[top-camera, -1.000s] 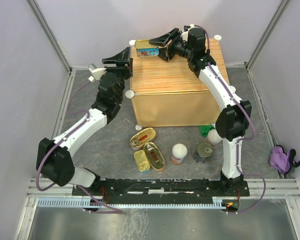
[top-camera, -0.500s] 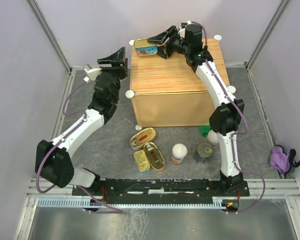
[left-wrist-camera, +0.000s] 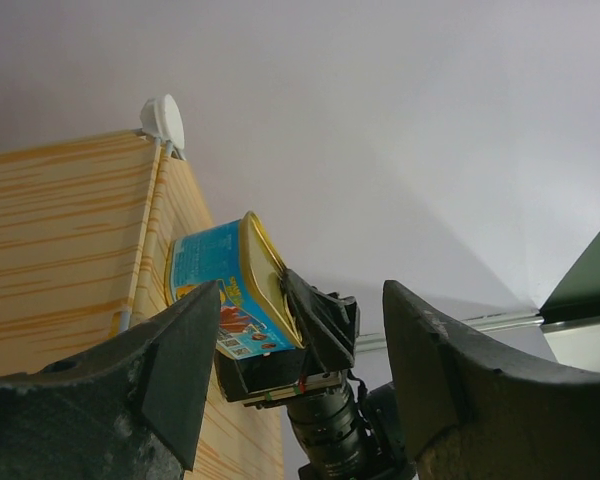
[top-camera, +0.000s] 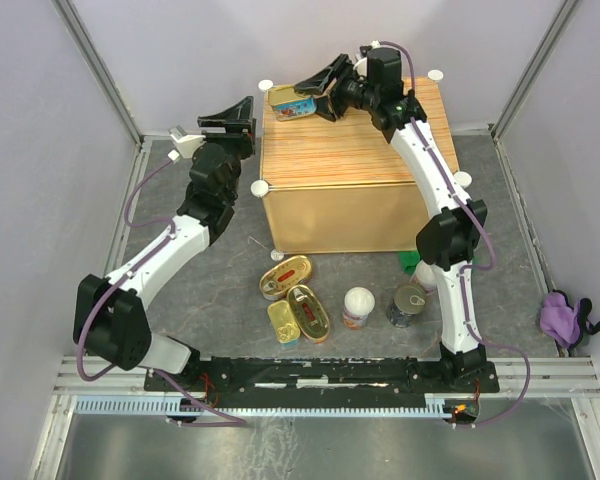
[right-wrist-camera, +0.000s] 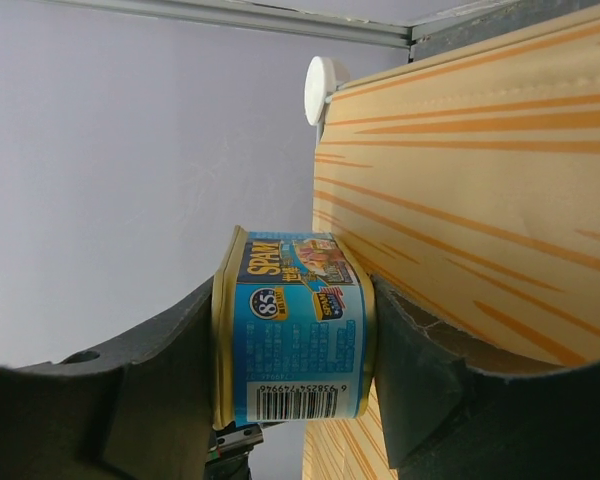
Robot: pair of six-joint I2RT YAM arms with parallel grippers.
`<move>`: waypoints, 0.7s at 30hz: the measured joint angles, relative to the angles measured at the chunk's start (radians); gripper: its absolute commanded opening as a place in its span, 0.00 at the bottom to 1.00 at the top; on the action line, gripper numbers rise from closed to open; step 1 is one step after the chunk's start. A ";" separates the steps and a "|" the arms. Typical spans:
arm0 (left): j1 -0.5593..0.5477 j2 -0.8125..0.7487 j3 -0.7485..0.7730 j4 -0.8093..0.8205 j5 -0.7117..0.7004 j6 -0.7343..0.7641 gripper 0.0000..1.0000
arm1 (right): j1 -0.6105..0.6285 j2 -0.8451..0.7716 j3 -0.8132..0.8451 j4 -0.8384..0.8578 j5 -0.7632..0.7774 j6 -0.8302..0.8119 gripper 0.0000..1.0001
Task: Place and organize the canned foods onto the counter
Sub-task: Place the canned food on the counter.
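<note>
A blue-labelled rectangular tin with a gold lid (top-camera: pixel 290 100) is at the far left corner of the counter (top-camera: pixel 350 150), and my right gripper (top-camera: pixel 306 93) is opening around it. In the right wrist view the tin (right-wrist-camera: pixel 298 372) sits between the fingers (right-wrist-camera: pixel 170 360), its base toward the striped top (right-wrist-camera: pixel 480 200); contact is unclear. My left gripper (top-camera: pixel 232 115) hangs open just left of the counter, holding nothing. Its wrist view looks between its fingers (left-wrist-camera: pixel 180 350) at the tin (left-wrist-camera: pixel 212 272). More tins lie on the floor: two oval gold ones (top-camera: pixel 285 276) (top-camera: pixel 308 312), a rectangular one (top-camera: pixel 283 322), a white-lidded cylinder (top-camera: pixel 359 307) and a dark cylinder (top-camera: pixel 409 304).
A green cloth (top-camera: pixel 412 262) and another white tin (top-camera: pixel 429 272) lie by the counter's near right corner, partly behind the right arm. A purple object (top-camera: pixel 565 315) sits at the right wall. White knobs (top-camera: pixel 260 187) mark the counter's corners.
The right arm has lowered slightly with the tin at the counter's far left corner. The left gripper has drawn back slightly to the left.
</note>
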 measured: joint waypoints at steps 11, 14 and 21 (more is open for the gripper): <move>0.016 0.020 0.013 0.002 0.026 0.001 0.71 | 0.008 0.000 0.047 -0.027 0.023 -0.059 0.99; 0.017 0.021 0.014 0.002 0.030 0.001 0.71 | 0.009 0.000 0.047 -0.034 0.030 -0.069 0.99; 0.021 0.021 0.017 0.002 0.035 0.006 0.71 | 0.007 -0.001 0.066 -0.063 0.058 -0.102 0.99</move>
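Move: The right hand still grips the blue canned food low over the counter's far-left area, its middle about 4 cm left of the hand point and 2 cm lower. The counter's white far-left knob is some 4 cm ahead and 11 cm left, the near-left knob roughly 18 cm back and 11 cm left, both slightly lower. From the left hand, the can lies about 8 cm ahead, 8 cm right and 5 cm below. The right hand opens its fingers wide, letting go of the can on the counter, and rises about 1 cm. ##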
